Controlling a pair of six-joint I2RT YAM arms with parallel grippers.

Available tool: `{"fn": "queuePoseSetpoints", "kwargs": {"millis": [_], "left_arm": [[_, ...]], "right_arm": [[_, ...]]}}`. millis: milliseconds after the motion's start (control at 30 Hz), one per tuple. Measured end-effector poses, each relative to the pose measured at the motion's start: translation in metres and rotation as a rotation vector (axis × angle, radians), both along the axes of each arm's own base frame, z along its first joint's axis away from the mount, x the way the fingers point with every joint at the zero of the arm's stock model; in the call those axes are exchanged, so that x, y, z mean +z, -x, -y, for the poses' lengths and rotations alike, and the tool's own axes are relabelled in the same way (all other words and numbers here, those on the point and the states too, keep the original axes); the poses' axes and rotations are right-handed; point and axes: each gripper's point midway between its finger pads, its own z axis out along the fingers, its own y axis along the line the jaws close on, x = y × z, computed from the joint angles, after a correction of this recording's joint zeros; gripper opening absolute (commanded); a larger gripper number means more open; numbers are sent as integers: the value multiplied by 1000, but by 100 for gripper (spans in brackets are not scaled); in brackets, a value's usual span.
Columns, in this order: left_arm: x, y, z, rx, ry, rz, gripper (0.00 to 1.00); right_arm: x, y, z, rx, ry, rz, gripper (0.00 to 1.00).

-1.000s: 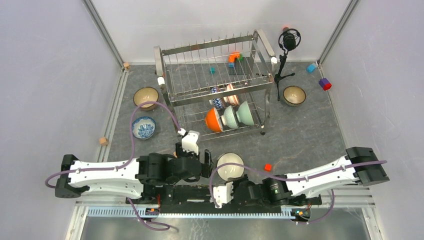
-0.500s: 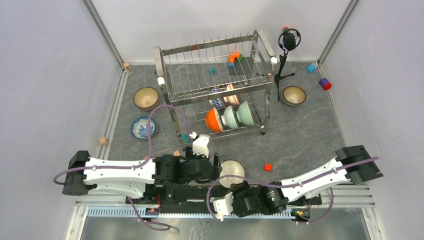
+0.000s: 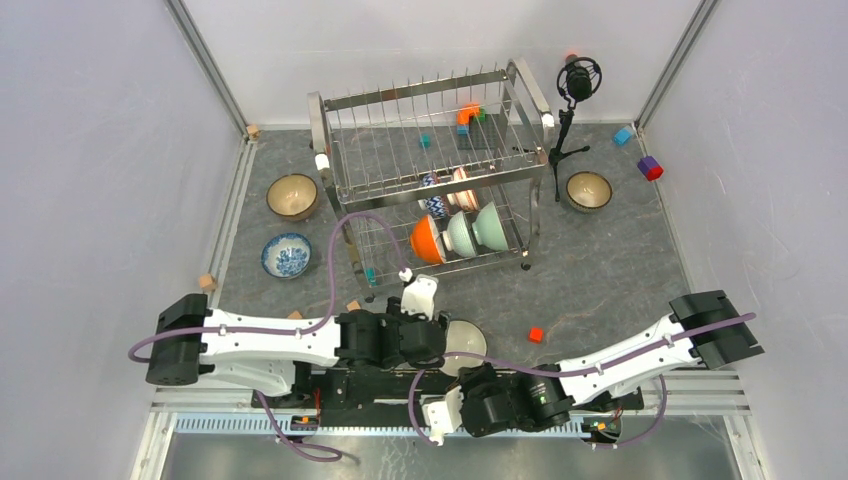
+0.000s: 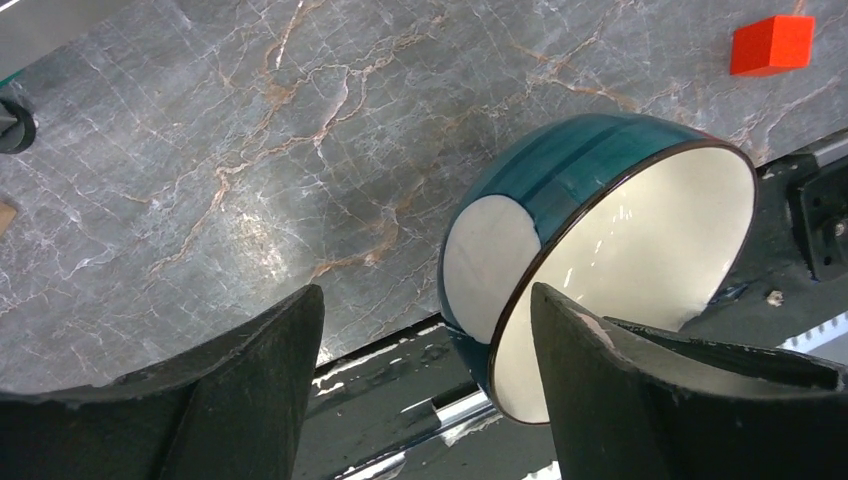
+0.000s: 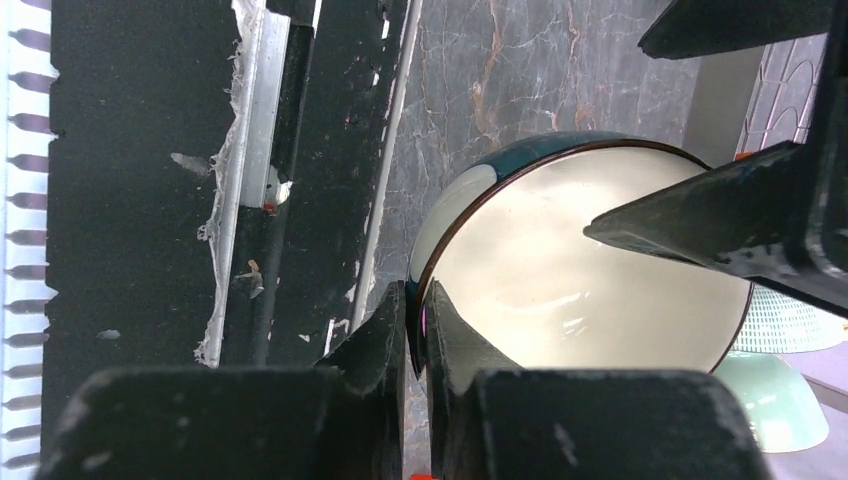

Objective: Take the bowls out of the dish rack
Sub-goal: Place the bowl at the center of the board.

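Note:
A bowl, teal outside and cream inside (image 3: 466, 339), is held tilted at the table's near edge. My right gripper (image 5: 420, 300) is shut on its rim, one finger inside and one outside. My left gripper (image 4: 428, 300) is open beside the same bowl (image 4: 620, 230), with its right finger over the bowl's inside. The steel dish rack (image 3: 430, 150) stands at the back. Its lower tier holds an orange bowl (image 3: 427, 240), a pale green bowl (image 3: 458, 235), another green bowl (image 3: 490, 225), a blue-and-white bowl (image 3: 436, 205) and a red-and-white floral bowl (image 3: 462, 190).
On the table stand a brown bowl (image 3: 293, 196), a blue-and-white bowl (image 3: 286, 254) and another brown bowl (image 3: 588, 190). A black microphone tripod (image 3: 572, 100) is right of the rack. A red block (image 3: 535, 335) lies near the held bowl. Other small blocks are scattered.
My left arm has swung right and its open gripper has come up to the bowl. My right gripper has drawn back toward the near edge with the bowl.

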Motion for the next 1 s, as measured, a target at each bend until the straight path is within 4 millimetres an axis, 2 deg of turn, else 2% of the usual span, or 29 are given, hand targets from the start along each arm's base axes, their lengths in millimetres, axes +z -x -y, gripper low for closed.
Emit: {"fn": "queuePoseSetpoints", "kwargs": {"millis": [100,367,633,700,733,867,1000], "left_arm": [[-3,0,3,-13,-25,0,72],[-16,4,6,-55,-91,-12,48],[-16,6,10,-70,-89,-18,17],[-16,5,9,-66,-95,-14,3],[-17,4,7,-65,-105,-9,2],[-20,4,4,-70,-122,-10,2],[-23,7,0,-77,-121,-22,2]], "right_arm": [[1,0,1,2,8,3,0],[1,1,-1,3,27,6,0],[0,3,-6,8,40,7,1],[2,5,-9,11,31,7,9],[5,7,-12,13,21,3,15],[11,13,-20,19,-5,-18,49],[10,15,-20,1,-15,-37,73]]}}
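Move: The bowl is in my right hand, pinched at its near rim, with its middle about 4 cm ahead of that hand and slightly below. From my open left hand, hovering at the bowl's left rim, the middle is some 4 cm to the right, 2 cm back and 3 cm down. The orange bowl in the rack is about 18 cm ahead and 2 cm left of my left hand; the red cube, 20 cm right and 1 cm back. I lower my left hand about 2 cm onto the bowl's left rim, rolling it slightly, and close its fingers until they pinch the rim. My right hand keeps its hold almost still meanwhile; only once the left is shut does it shift some 2 cm left, a little back and up, and open more than halfway to let go of the near rim. ##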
